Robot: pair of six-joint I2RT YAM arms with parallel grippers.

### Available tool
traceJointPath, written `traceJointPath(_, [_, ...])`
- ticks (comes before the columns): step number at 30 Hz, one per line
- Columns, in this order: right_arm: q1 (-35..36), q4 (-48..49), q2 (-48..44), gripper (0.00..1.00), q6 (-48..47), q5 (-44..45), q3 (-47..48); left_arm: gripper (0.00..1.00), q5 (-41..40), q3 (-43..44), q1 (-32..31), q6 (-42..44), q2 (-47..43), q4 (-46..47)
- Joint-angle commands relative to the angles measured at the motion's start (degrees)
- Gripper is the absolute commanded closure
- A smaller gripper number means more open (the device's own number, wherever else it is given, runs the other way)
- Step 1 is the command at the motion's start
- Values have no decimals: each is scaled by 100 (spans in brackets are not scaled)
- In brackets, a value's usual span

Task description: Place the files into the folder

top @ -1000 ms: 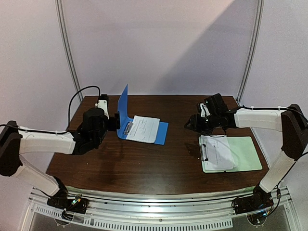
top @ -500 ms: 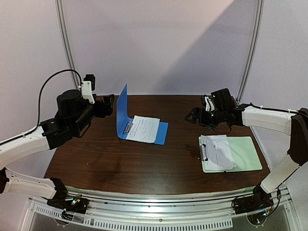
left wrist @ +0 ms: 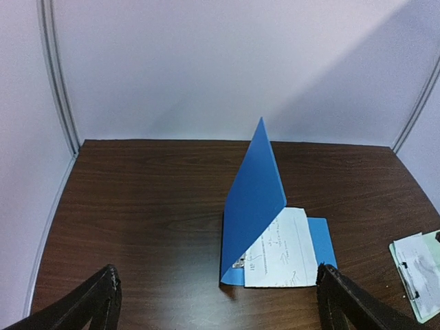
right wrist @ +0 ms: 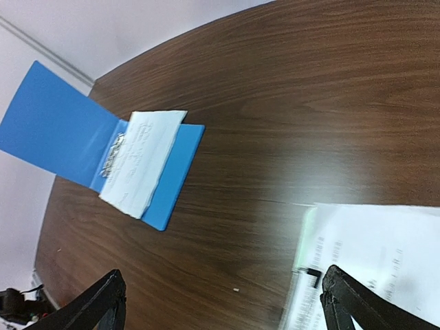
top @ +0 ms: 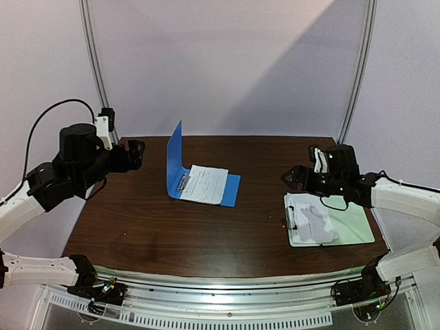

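The blue folder (top: 177, 159) stands open at the table's back middle, its cover upright and its base flat. A white sheet (top: 206, 183) lies on the base by the metal clip. A second white sheet (top: 313, 218) lies on the pale green clipboard (top: 354, 220) at the right. My left gripper (top: 134, 155) is open and empty, raised left of the folder. My right gripper (top: 295, 177) is open and empty, just behind the clipboard's left end. The left wrist view shows the folder (left wrist: 254, 192) and its sheet (left wrist: 282, 251) ahead of the gripper (left wrist: 218, 306). The right wrist view shows the folder (right wrist: 55, 130), its sheet (right wrist: 141, 161) and the clipboard sheet (right wrist: 378, 254) past the gripper (right wrist: 223, 306).
The dark wood table (top: 172, 234) is bounded by pale walls at the back and sides, with metal poles (top: 96, 75) at the back corners. A metal rail (top: 220, 289) runs along the near edge between the arm bases.
My left arm has lifted and drawn back left, away from the folder cover. My right arm has moved right and risen a little. Folder and sheets have not moved.
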Motion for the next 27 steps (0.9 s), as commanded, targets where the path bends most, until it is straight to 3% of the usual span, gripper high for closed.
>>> traceJointPath(1, [-39,295,-620,1,-58,1024,-639,1,-548,292,60,-316,-216,-1173])
traceJointPath(10, [-43,561,-1275,1,-31,1443,-1438,1,-1071,380,54,-391,-468,-1959])
traceJointPath(20, [-43,681,-1218,1,-378,1174,-1511,1,-1141,-834,54,-260,-1091,-1435])
traceJointPath(27, [-39,811,-1086,1,-490,1055,-1461,1,-1054,-1140,54,-145,-1541,-1058])
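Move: The blue folder, open with files on it, lies about 20 cm ahead of the left hand, 17 cm to its right and some 34 cm below. From the right hand the same folder is roughly 17 cm ahead, 34 cm to the left and 19 cm down. The sheets on the green clipboard lie about level with the right hand and some 12 cm to its right, also about 19 cm below. Leftward and somewhat back, the left hand keeps withdrawing empty from the folder, about 7 cm left and 4 back, then sinks some 6 cm while turning about 10 degrees counter-clockwise. The right hand slides roughly 5 cm right towards the clipboard sheets, easing slightly back and down, swings about 10 degrees clockwise, then all but stops. Both grippers stay wide open and touch nothing. ##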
